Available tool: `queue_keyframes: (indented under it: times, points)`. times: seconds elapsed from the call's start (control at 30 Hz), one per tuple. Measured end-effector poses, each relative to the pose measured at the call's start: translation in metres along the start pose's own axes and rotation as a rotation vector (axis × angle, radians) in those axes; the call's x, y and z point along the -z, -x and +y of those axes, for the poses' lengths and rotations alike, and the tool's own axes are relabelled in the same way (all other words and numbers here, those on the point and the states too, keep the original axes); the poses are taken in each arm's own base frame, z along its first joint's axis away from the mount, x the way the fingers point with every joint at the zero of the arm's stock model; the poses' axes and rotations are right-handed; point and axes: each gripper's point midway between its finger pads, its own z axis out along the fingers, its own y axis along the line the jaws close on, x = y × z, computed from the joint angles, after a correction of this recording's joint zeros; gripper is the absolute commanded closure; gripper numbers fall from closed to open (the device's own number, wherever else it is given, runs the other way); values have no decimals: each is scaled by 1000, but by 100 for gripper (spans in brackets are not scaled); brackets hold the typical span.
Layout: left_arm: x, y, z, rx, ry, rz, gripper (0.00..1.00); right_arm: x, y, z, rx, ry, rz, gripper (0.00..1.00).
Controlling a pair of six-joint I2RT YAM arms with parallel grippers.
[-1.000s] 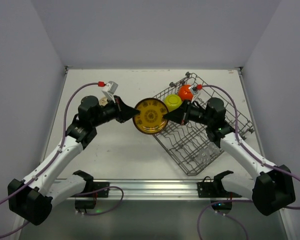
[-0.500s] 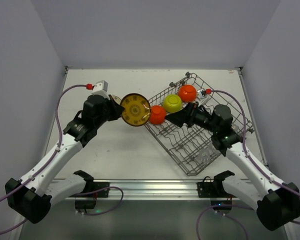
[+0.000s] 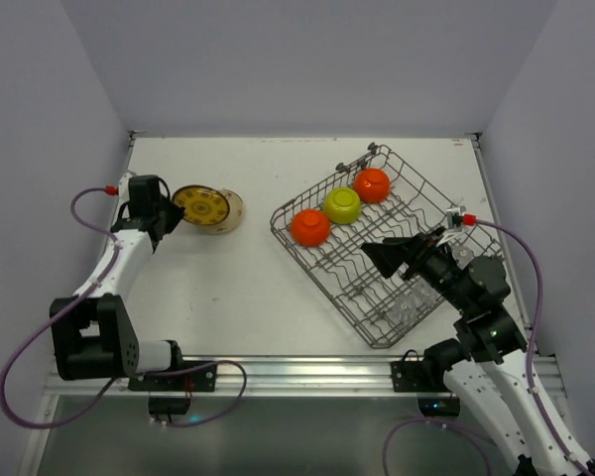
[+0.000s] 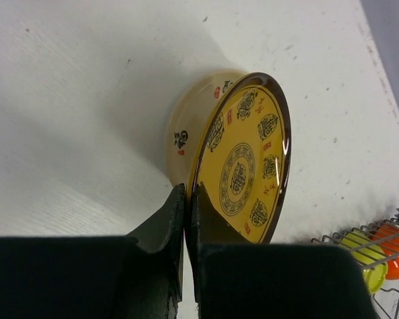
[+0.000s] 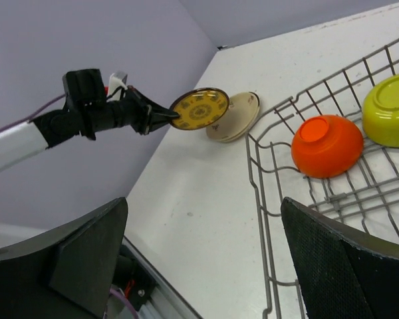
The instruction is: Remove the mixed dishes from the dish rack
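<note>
My left gripper point(image 3: 174, 210) is shut on the rim of a yellow-brown patterned plate point(image 3: 200, 206), held on edge at the far left of the table; the pinch shows in the left wrist view point(image 4: 188, 193) on the plate point(image 4: 243, 173). Just behind it a cream-backed plate point(image 4: 186, 136) rests tilted on the table. The grey wire dish rack point(image 3: 327, 290) holds an orange bowl point(image 3: 310, 227), a yellow-green bowl point(image 3: 342, 204) and another orange bowl point(image 3: 372, 183) along its far side. My right gripper point(image 3: 382, 256) hovers wide open over the rack's near part, with nothing between its fingers point(image 5: 203, 206).
Clear glasses point(image 3: 409, 309) stand faintly visible in the rack's near corner. Walls close in the table at left, right and back. The rack's raised wire rim point(image 5: 253, 166) lies just ahead of my right fingers. Bare white tabletop point(image 3: 228, 288) stretches between plates and rack.
The left arm swung the plate from the table's middle to the far left, beside the cream-backed plate. The right gripper let go of the plate, opened wide and drew back towards the near right.
</note>
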Motion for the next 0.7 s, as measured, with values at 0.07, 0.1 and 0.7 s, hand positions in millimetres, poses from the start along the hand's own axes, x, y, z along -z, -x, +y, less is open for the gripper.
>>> queue_keyframes:
  times: [0.07,0.1,0.7]
  points:
    - [-17,-11,5,4,26,51,100,6,-5,-3,29,-13,18,1]
    - [-25,-14,6,5,38,72,100,9,-9,-6,42,-23,31,1]
    - [-66,-34,9,23,45,158,54,34,-30,-9,185,-12,115,1]
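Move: The left gripper still pinches the brown-and-yellow plate by its rim. The stack of cream plates it is bound for lies about 7 cm ahead of the left hand, 7 cm to its right and some 11 cm below. The rack corner is roughly 15 cm right of the stack and 3 cm nearer; the near orange bowl is about 26 cm right of the stack, 4 cm nearer. From the right hand, the stack is some 24 cm ahead, 45 cm left and 27 cm below. Lower the brown-and-yellow plate onto the cream stack: bring the left gripper down about 6.5 cm and forward some 3.5 cm, pausing briefly partway down, fingers tipping slightly further downward. Over the last stretch, ease the fingers open about a quarter to release the rim. Meanwhile draw the empty, open right gripper back and down about 3 cm each, rolling its left side down. ##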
